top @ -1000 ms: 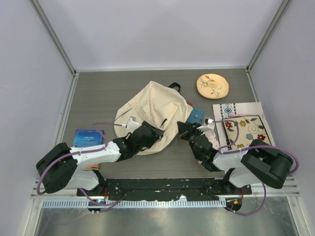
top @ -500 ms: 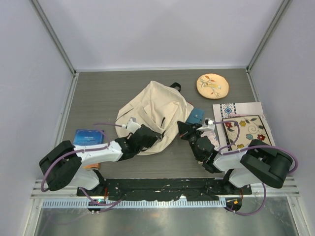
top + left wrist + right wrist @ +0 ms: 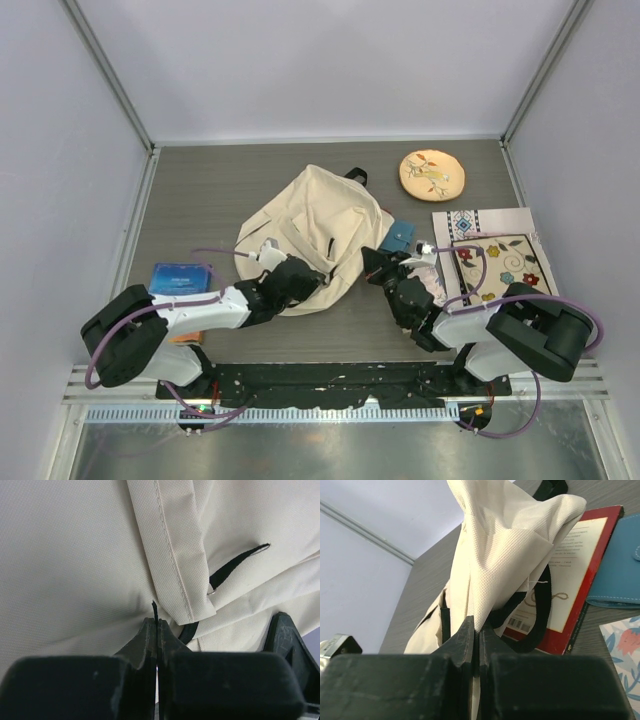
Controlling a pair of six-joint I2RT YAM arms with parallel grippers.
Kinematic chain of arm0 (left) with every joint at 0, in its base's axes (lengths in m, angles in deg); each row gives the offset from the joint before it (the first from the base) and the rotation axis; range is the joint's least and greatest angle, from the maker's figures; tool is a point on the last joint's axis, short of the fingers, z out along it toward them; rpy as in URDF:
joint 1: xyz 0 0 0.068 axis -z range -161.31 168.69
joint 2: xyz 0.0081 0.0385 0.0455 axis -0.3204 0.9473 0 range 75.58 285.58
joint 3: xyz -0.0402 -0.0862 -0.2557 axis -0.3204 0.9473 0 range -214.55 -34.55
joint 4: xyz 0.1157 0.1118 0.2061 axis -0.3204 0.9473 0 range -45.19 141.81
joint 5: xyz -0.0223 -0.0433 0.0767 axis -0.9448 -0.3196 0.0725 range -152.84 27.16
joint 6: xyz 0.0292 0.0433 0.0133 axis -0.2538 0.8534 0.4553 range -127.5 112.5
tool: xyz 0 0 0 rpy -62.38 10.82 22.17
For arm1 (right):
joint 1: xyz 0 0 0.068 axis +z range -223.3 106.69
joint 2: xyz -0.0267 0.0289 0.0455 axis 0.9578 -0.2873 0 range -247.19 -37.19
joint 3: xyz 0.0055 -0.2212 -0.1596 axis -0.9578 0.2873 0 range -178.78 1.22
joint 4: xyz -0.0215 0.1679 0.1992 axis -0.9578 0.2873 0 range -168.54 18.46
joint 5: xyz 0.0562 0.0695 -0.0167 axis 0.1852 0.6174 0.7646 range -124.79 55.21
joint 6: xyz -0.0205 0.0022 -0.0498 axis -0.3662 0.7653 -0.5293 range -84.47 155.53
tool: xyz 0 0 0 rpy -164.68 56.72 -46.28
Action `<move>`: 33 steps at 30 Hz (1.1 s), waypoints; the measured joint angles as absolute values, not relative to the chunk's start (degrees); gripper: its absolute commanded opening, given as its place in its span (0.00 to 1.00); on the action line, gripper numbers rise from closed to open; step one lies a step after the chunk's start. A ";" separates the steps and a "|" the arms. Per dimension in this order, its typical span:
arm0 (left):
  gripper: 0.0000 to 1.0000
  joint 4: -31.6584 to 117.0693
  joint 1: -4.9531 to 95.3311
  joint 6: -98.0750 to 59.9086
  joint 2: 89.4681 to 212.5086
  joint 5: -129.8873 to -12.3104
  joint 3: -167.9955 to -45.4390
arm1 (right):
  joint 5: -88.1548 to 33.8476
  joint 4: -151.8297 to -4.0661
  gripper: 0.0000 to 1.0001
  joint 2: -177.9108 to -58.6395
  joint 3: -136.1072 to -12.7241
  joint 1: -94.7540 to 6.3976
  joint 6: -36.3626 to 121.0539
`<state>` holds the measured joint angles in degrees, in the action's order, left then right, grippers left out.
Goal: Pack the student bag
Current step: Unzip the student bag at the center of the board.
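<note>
The student bag (image 3: 310, 232), cream fabric with thin black straps, lies slumped mid-table. My left gripper (image 3: 304, 273) is at its near edge. In the left wrist view that gripper (image 3: 157, 622) is shut, with a thin black strap of the bag (image 3: 154, 608) pinched between the tips and a cream flap (image 3: 170, 550) just beyond. My right gripper (image 3: 373, 262) is at the bag's right edge. In the right wrist view it (image 3: 476, 623) is shut on a fold of the bag's cream fabric (image 3: 505, 545), which stands up in a peak.
A red-bordered book (image 3: 580, 575) lies partly under the lifted fabric, with a teal wallet (image 3: 402, 236) beside it. A floral mat (image 3: 497, 256) and a round tan disc (image 3: 432, 174) sit to the right. A blue book (image 3: 180, 278) lies by the left arm.
My left gripper has closed from open to shut at the bag's near edge. The right gripper and the fabric it holds have stayed put.
</note>
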<state>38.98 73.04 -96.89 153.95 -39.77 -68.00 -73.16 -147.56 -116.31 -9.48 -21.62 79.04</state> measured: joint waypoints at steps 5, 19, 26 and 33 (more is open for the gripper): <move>0.00 37.41 73.04 -93.72 153.23 -39.94 -65.97 | -74.21 -136.91 0.01 -114.78 -13.26 -22.54 80.26; 0.00 34.20 72.95 -83.69 141.84 -39.90 -57.62 | -47.94 -112.52 0.68 -118.25 -26.88 -41.95 84.98; 0.00 33.06 72.95 -81.94 142.65 -39.81 -57.55 | -40.79 -94.71 0.80 -114.64 -33.61 -43.70 82.58; 0.00 29.19 72.93 -80.34 144.64 -41.10 -57.14 | -37.14 -83.76 0.74 -97.22 -30.79 -45.14 84.70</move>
<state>29.19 72.93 -80.34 144.64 -41.10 -57.14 -37.14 -83.76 -97.22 -30.79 -45.14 84.70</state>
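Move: The left fingertips are already shut on the black zip pull near the student bag's near edge; a pocket tab lies about 7 cm ahead of them and 1 cm right. The right hand still holds the bag's lifted right edge, the bag's middle lying some 7 cm ahead of it, 12 cm left and 9 cm below. About 12 cm below the right hand, the blue wallet is 7 cm ahead and 7 cm right, the floral book 6 cm back and 10 cm right. Carrying the pinched bag edge, the right hand goes forward about 7 cm, sinks some 3.5 cm and opens wide to let the cloth go over the books, then backs off about 5 cm, rises about as much and drifts right, with its fingers now tipped some 25 degrees more downward. Meanwhile the left hand stays shut on the zip pull and draws it left and back towards the bag's near left side, some 3 cm left and 2 cm back, tilting its fingers up about 10 degrees before it all but stops. ##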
